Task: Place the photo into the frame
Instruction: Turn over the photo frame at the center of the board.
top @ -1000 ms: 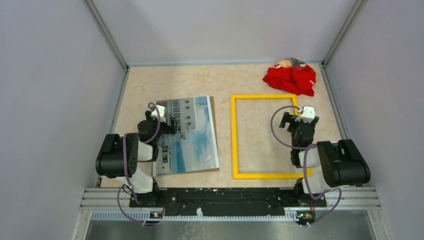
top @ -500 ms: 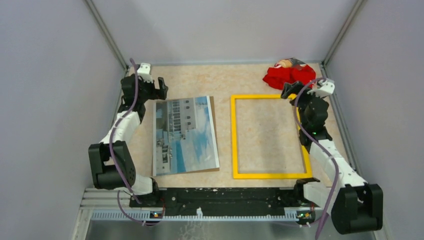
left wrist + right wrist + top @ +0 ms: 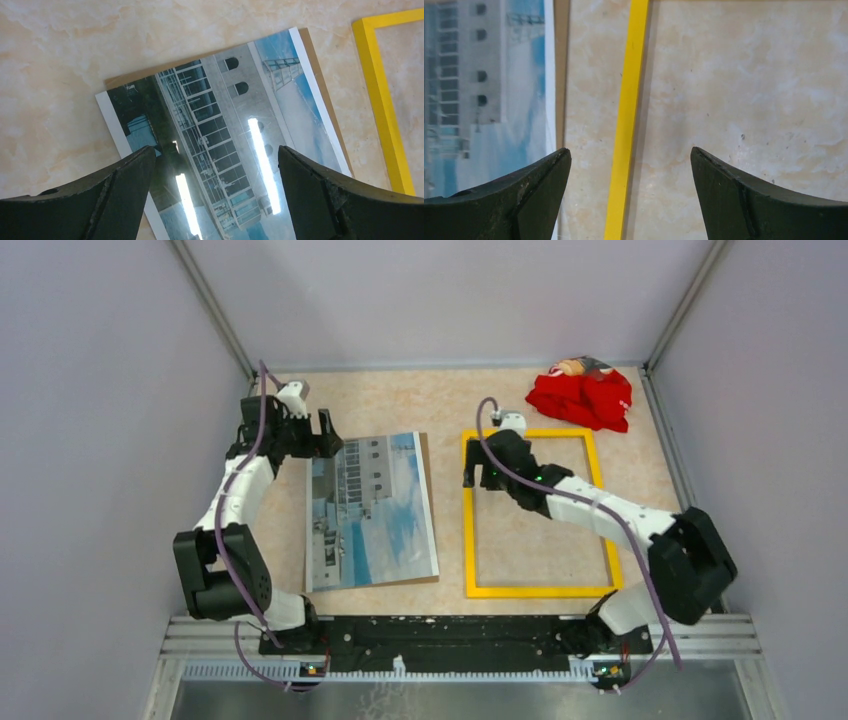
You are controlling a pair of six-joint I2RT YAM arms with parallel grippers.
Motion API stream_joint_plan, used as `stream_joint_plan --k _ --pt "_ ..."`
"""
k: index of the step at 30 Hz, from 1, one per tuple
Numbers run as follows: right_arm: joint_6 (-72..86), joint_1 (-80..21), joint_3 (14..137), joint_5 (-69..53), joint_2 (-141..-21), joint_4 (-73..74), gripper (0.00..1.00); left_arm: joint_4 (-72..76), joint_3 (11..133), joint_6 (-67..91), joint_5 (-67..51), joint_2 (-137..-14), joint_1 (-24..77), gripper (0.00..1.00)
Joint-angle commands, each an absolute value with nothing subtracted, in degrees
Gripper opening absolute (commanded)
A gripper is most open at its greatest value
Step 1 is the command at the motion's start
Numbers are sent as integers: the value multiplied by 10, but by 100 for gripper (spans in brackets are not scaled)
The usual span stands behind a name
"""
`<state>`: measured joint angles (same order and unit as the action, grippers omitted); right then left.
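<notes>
The photo (image 3: 375,510) of a white building against blue sky lies face up left of centre, on a brown backing board (image 3: 425,465). The yellow frame (image 3: 470,540) lies flat to its right, with bare table inside it. My left gripper (image 3: 322,432) hovers open over the photo's far left corner; in the left wrist view the photo (image 3: 225,125) fills the gap between the fingers of that gripper (image 3: 215,152). My right gripper (image 3: 482,476) is open above the frame's left bar near its far corner. In the right wrist view that yellow bar (image 3: 630,90) runs between the fingers of the gripper (image 3: 629,152), untouched.
A crumpled red cloth (image 3: 582,395) lies at the far right corner, just beyond the frame. Grey walls close in the table on three sides. The backing board's brown edge (image 3: 561,75) shows between the photo (image 3: 489,75) and the frame.
Both arms unfolded and reached far. The right arm then swung left from the frame's far right corner to its left bar. The left gripper edged right, toward the photo's corner.
</notes>
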<state>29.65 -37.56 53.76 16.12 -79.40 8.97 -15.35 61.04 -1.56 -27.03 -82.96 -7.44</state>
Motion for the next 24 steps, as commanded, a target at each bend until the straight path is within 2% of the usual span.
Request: stream_joint_plan --k 1,13,24 --pt "311 -439 598 272 -872 175 87 -214 642 -34 -264 -804 -78 99" --pt "366 -486 613 242 -994 170 67 -277 654 -66 -306 -791 -78 99" --pt "411 -501 611 222 -1040 175 27 -324 682 -85 -320 -798 -77 99"
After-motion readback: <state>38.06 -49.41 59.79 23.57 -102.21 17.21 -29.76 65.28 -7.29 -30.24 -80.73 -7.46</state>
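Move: The stretch of the photo frame's yellow left bar to grip lies about 4 cm back, 5 cm left and 14 cm below the right hand. From that hand, the photo's middle is likewise some 4 cm back but 26 cm left, and the red cloth is roughly 22 cm ahead and 20 cm right, both about 13–14 cm lower. From the left hand, the same stretch of bar is some 29 cm right, 12 cm back and 15 cm below. Drop the right gripper about 13 cm onto the frame's left bar, drawing it some 4–5 cm back and as much left on the way, and slow near the table. Tip the fingers some 15 degrees steeper and let the hand's left side sink, closing from wide open until the fingertips straddle the bar snugly. Ease the open left hand back about 3 cm, high over the photo. ##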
